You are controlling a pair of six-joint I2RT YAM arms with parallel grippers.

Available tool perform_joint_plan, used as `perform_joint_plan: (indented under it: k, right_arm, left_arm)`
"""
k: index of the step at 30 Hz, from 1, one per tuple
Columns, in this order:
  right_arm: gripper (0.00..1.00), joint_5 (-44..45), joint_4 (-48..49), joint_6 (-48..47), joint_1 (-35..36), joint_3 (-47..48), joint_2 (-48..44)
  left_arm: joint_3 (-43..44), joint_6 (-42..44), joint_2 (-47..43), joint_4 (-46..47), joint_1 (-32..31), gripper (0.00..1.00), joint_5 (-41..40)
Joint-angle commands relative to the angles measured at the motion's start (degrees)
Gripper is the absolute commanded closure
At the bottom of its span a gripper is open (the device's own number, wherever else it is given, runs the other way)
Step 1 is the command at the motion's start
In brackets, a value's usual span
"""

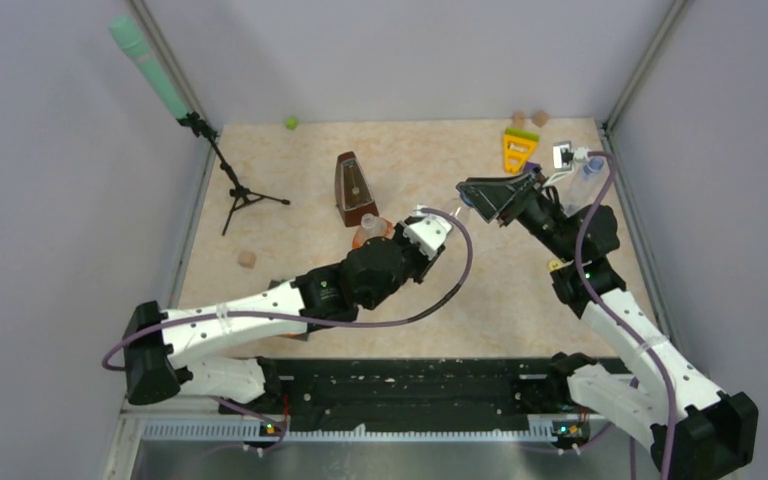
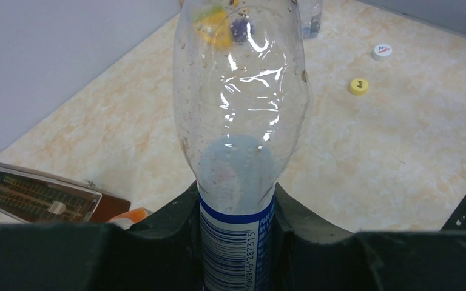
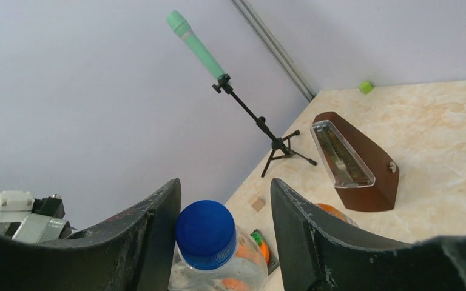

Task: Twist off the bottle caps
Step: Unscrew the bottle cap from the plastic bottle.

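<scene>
My left gripper (image 2: 235, 195) is shut on the blue-labelled bottle (image 2: 239, 109), gripping it at the label; the clear body points away from the camera. In the top view this gripper (image 1: 438, 225) holds the bottle out toward my right gripper (image 1: 472, 196). The right gripper (image 3: 224, 183) stands open around the bottle's blue cap (image 3: 205, 233). Its left finger is close against the cap and a gap shows on the right side. A yellow cap (image 2: 358, 86) and a white cap (image 2: 381, 51) lie loose on the table. The squat orange-tinted bottle (image 1: 370, 230) stands by the left wrist.
A brown metronome (image 1: 353, 187) stands just behind the orange bottle. A microphone stand (image 1: 232, 180) is at the back left, and a wooden block (image 1: 247, 259) lies near it. Another clear bottle (image 1: 585, 180), a yellow toy (image 1: 518, 148) and wooden discs (image 1: 530, 118) sit at the back right.
</scene>
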Motion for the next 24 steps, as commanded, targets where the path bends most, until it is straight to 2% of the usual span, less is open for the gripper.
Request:
perform_joint_plan:
  k: [1, 4, 10, 13, 17, 22, 24]
  right_arm:
    - [0.45, 2.03, 1.13, 1.4, 0.33, 1.04, -0.25]
    - [0.52, 2.45, -0.18, 1.33, 0.46, 1.57, -0.18]
    - [0.55, 2.21, 0.39, 1.23, 1.06, 1.5, 0.25]
    - [0.48, 2.17, -0.08, 0.94, 1.3, 1.68, 0.38]
    - [0.47, 2.24, -1.17, 0.94, 1.44, 2.13, 1.23]
    - [0.62, 2.26, 0.14, 1.33, 1.63, 1.68, 1.51]
    - [0.77, 2.25, 0.24, 1.36, 1.56, 1.66, 1.51]
  left_arm:
    - [0.75, 2.12, 0.63, 4.94, -1.32, 1.0, -5.5]
    - [0.68, 2.52, 0.88, 5.29, -1.92, 1.0, -7.49]
    - [1.05, 3.03, 1.47, 5.71, -2.48, 1.0, -10.21]
    - [1.28, 3.22, 1.68, 5.75, -2.63, 1.0, -10.66]
    - [1.38, 3.41, 2.15, 5.91, -2.76, 1.0, -10.73]
    - [1.56, 3.49, 2.47, 6.26, -2.85, 1.0, -10.77]
    - [1.64, 3.5, 2.6, 6.19, -2.85, 1.0, -10.78]
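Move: The blue cap on the plastic bottle already lies loosely between the right hand's open fingers, about 1 cm back and 1 cm left of their middle, at their height. From the left hand, which holds that bottle by its label, the cap is about 5 cm ahead, 7 cm right and 9 cm up. From the right hand, the orange-label bottle stands some 8 cm ahead, 18 cm left and 25 cm lower; the metronome is 18 cm ahead, 21 cm left and as low. The right hand stays around the blue cap, easing only about half a centimetre forward, left and down, while its fingers narrow a little, open again and then close from both sides onto the cap. The left hand keeps its hold on the bottle, carrying it about 1 cm forward and slightly left while turning it some 5 to 10 degrees counter-clockwise, and lowers it about 1 cm, mostly at the end, so that the cap sits between the right fingers. ##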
